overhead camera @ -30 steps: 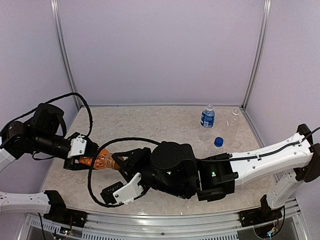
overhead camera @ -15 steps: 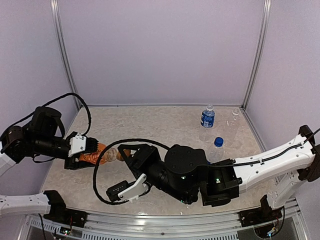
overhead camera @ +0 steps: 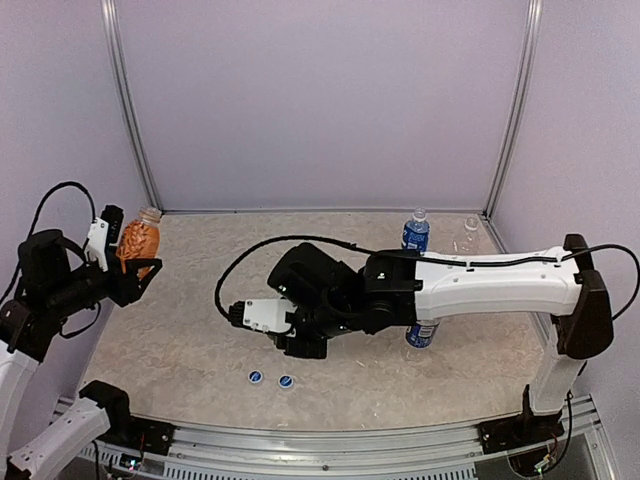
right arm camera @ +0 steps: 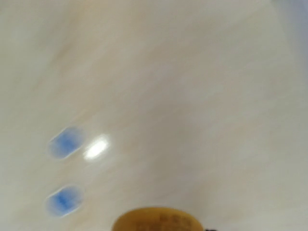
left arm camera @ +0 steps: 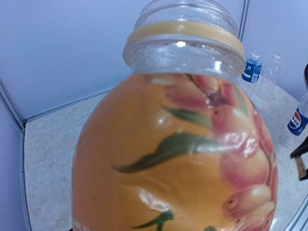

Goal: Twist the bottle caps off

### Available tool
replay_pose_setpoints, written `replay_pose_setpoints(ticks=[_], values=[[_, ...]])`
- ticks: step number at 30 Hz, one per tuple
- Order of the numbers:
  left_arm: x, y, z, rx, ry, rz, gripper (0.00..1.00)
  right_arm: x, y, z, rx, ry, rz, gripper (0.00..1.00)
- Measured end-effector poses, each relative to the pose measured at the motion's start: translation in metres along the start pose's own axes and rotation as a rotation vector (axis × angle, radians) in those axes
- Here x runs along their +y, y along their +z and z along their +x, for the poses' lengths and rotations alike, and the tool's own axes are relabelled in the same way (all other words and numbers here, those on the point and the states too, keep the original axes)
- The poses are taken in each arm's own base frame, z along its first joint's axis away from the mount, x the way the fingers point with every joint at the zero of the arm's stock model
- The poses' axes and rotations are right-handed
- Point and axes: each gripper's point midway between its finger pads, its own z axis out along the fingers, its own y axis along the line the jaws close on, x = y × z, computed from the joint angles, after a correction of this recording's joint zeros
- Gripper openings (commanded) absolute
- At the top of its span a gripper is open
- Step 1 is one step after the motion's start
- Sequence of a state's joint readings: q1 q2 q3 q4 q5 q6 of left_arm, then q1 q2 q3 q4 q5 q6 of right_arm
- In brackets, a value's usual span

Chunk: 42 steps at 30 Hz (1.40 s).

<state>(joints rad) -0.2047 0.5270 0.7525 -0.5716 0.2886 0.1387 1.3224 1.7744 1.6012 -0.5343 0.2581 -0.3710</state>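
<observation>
My left gripper [overhead camera: 130,265] is raised at the far left, shut on the orange juice bottle [overhead camera: 138,238], which stands upright in it. The bottle [left arm camera: 183,144] fills the left wrist view, and its mouth is open with only a golden ring below the thread. My right gripper [overhead camera: 300,340] hangs low over the table's middle, shut on the golden-brown cap [right arm camera: 156,220]. The cap shows blurred at the bottom edge of the right wrist view. Two blue caps [overhead camera: 256,377] [overhead camera: 286,381] lie on the table just in front of that gripper.
A blue-labelled bottle [overhead camera: 415,232] and a clear bottle [overhead camera: 468,235] stand at the back right. Another labelled bottle [overhead camera: 420,335] stands under the right forearm, its top hidden. A black cable [overhead camera: 245,262] loops over the table's middle. Walls enclose the table.
The golden-brown cap has come off the orange bottle. My left gripper turned the bottle from level in the air to upright at the far left. My right gripper drew back with the cap.
</observation>
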Motion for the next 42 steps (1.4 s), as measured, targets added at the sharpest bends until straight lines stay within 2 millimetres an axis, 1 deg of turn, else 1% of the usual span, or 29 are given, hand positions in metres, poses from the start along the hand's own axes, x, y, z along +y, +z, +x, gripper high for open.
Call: replay_pose_setpoints(ticks=[1,2,3,4,6,7,8,10,12,18,19,20,22,23,26,28,29,30,33,34,36,38,40,42], values=[[0.0,-0.004,-0.004,-0.032,-0.046,0.007,0.43,0.02,0.015,0.017,0.063,0.007,-0.07,0.0],[-0.002,-0.007,-0.005,-0.059,-0.092,0.021,0.44,0.044,0.032,0.04,0.149,0.01,-0.146,0.0],[-0.003,-0.009,-0.005,-0.075,-0.123,0.036,0.45,0.059,0.041,0.056,0.206,0.012,-0.192,0.0],[-0.01,-0.01,0.0,-0.094,-0.18,0.08,0.45,0.075,0.051,0.075,0.276,0.012,-0.24,0.0],[-0.011,-0.01,0.008,-0.094,-0.241,0.101,0.46,0.1,0.062,0.111,0.398,0.01,-0.31,0.0],[-0.015,-0.01,0.014,-0.092,-0.279,0.125,0.46,0.11,0.064,0.126,0.449,0.009,-0.339,0.0],[-0.017,-0.009,0.019,-0.09,-0.311,0.143,0.45,0.115,0.065,0.135,0.482,0.01,-0.355,0.0],[-0.021,-0.01,0.027,-0.088,-0.37,0.171,0.45,0.121,0.065,0.148,0.529,0.019,-0.384,0.0],[-0.02,-0.012,0.03,-0.096,-0.403,0.173,0.45,0.12,0.066,0.153,0.542,0.036,-0.394,0.0],[-0.024,-0.021,0.021,-0.153,-0.409,0.202,0.46,0.106,0.074,0.164,0.562,0.076,-0.389,0.0],[-0.026,-0.023,0.019,-0.162,-0.405,0.209,0.45,0.104,0.078,0.166,0.572,0.078,-0.388,0.02],[-0.027,-0.024,0.018,-0.168,-0.4,0.214,0.45,0.104,0.082,0.168,0.582,0.077,-0.387,0.08],[-0.028,-0.025,0.016,-0.175,-0.394,0.223,0.45,0.104,0.089,0.173,0.603,0.071,-0.383,0.23],[-0.029,-0.025,0.016,-0.176,-0.394,0.227,0.45,0.102,0.089,0.171,0.604,0.065,-0.375,0.31],[-0.031,-0.025,0.016,-0.176,-0.394,0.239,0.45,0.098,0.089,0.171,0.62,0.06,-0.362,0.43],[-0.033,-0.025,0.016,-0.174,-0.396,0.251,0.45,0.095,0.088,0.172,0.633,0.062,-0.348,0.57],[-0.033,-0.025,0.016,-0.173,-0.396,0.256,0.45,0.092,0.088,0.172,0.639,0.069,-0.332,0.92],[-0.034,-0.026,0.016,-0.173,-0.396,0.261,0.45,0.09,0.088,0.17,0.639,0.07,-0.319,0.98],[-0.037,-0.026,0.016,-0.174,-0.395,0.278,0.45,0.08,0.088,0.161,0.618,0.083,-0.283,0.99],[-0.037,-0.026,0.016,-0.174,-0.394,0.282,0.45,0.076,0.087,0.155,0.601,0.085,-0.274,0.99],[-0.039,-0.026,0.015,-0.174,-0.395,0.291,0.45,0.066,0.082,0.138,0.545,0.093,-0.254,0.99],[-0.04,-0.027,0.015,-0.174,-0.393,0.303,0.44,0.053,0.074,0.115,0.473,0.1,-0.236,0.99],[-0.041,-0.026,0.015,-0.17,-0.394,0.311,0.44,0.036,0.061,0.083,0.374,0.11,-0.215,0.99],[-0.043,-0.027,0.015,-0.169,-0.393,0.322,0.44,0.018,0.043,0.047,0.255,0.124,-0.195,0.99]])
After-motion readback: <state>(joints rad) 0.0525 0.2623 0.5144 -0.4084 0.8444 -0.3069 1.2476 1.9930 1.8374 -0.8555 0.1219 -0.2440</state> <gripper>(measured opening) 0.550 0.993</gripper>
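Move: The right hand holds the orange bottle's cap. The clear table spot it is bound for is level with it fore and aft, some 6 cm right and 21 cm below. At table height, one blue-and-white cap lies about 3 cm back and 1 cm left of the hand, a second about 2 cm back and 8 cm left. From the left hand, which grips the orange bottle, that spot is about 30 cm right, 6 cm back and 25 cm below. The right hand sets the orange cap on the table beside the blue-and-white caps and lets go. It drops about 21 cm, bearing right and dipping back before coming forward again, fingers tipping steeply down; then they spread wide and it rises some 14 cm, also going left. The left hand, still gripping the orange bottle, eases back about 5 cm and rolls nearly 30 degrees, right side up. ##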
